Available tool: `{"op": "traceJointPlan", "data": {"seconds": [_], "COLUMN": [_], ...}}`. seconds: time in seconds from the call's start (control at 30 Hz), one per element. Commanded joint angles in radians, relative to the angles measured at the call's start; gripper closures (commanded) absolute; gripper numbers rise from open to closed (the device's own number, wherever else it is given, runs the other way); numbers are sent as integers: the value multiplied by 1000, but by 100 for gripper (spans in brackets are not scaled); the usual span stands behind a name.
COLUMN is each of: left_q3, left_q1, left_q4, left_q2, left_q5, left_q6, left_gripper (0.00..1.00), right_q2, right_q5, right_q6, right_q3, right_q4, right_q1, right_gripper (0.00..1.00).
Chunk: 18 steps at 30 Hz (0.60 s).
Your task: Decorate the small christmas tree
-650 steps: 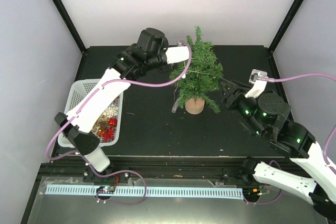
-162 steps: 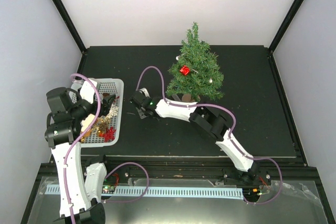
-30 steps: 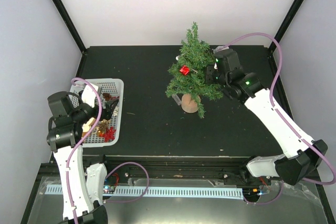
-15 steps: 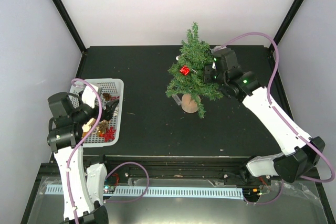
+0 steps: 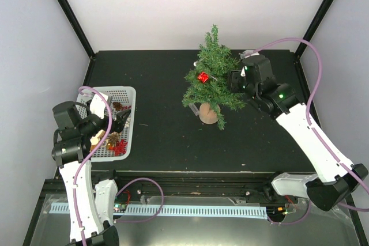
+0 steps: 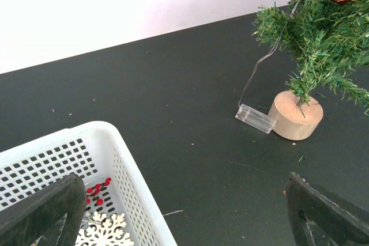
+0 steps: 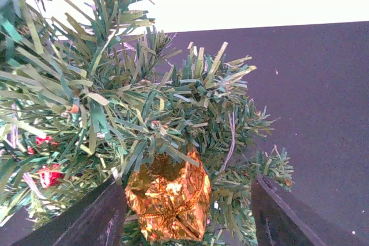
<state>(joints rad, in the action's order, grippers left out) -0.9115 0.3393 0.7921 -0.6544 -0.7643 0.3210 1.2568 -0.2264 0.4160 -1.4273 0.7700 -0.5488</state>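
The small christmas tree [image 5: 212, 79] stands at the back middle on its wooden stump [image 5: 210, 114], with a red ornament [image 5: 202, 76] on its left side. My right gripper [image 5: 231, 82] is at the tree's right flank, jaws open. In the right wrist view a gold foil ornament [image 7: 168, 197] hangs from a branch between the spread fingers [image 7: 95, 217], with a clear gap to the right one. My left gripper [image 5: 119, 120] hovers open over the white basket [image 5: 106, 91], holding nothing. The stump [image 6: 296, 115] also shows in the left wrist view.
The basket [image 6: 124, 165] holds a red berry sprig [image 6: 98, 190], a pale snowflake [image 6: 104, 231] and several red and gold pieces [image 5: 115, 141]. A clear battery box [image 6: 255, 118] with its wire lies beside the stump. Black frame posts and white walls close in the table.
The right gripper's jaws have spread and let go of the gold ornament, which stays hanging on the branch. The right arm has drawn back a little to the right. The left arm is still.
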Motion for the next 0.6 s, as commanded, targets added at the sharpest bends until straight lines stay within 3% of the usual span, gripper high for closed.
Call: {"op": "traceJointPlan", "data": {"seconds": [0.0,0.3,0.57], "left_q3": [0,2,2], "left_q1": [9,9,9], "left_q4": [-19,-20,-19], "left_q2": [7,9,9], "left_q5": [-23,-21,-22], "left_q6": [9,12,12], "left_gripper": [5,5,5], "right_q2": [-43,-16,16], "right_q5": [-11,39,64], "right_q6": [-6,-1,9], "right_q3": [-13,16,39], "right_q4": [12,-19,-37], "right_q1": [5,6,4], "right_gripper": [44,70,72]}}
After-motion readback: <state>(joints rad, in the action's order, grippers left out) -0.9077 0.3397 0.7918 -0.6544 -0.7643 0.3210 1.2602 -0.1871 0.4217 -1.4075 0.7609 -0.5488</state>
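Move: The copper gift ornament already hangs unheld in the right side of the tree, just past the right fingertips: about 2 cm ahead of the right hand, 1 cm to its left and 2 cm lower. The red gift ornament is roughly 8 cm to this hand's left, about level with it in reach and height. From the idle left hand, the copper gift is some 12 cm ahead and 29 cm to the right, at about its own height. The right hand finishes its retreat from the copper gift ornament by rising about 1 cm and easing slightly back, while its fingers close from a little over half open to roughly a quarter. It then turns back towards the ornament, sinking about 2 cm with about 1 cm to the left and a touch forward, so the narrowed fingertips come down close in front of the foil, seeming to just meet its near face without clamping it. ##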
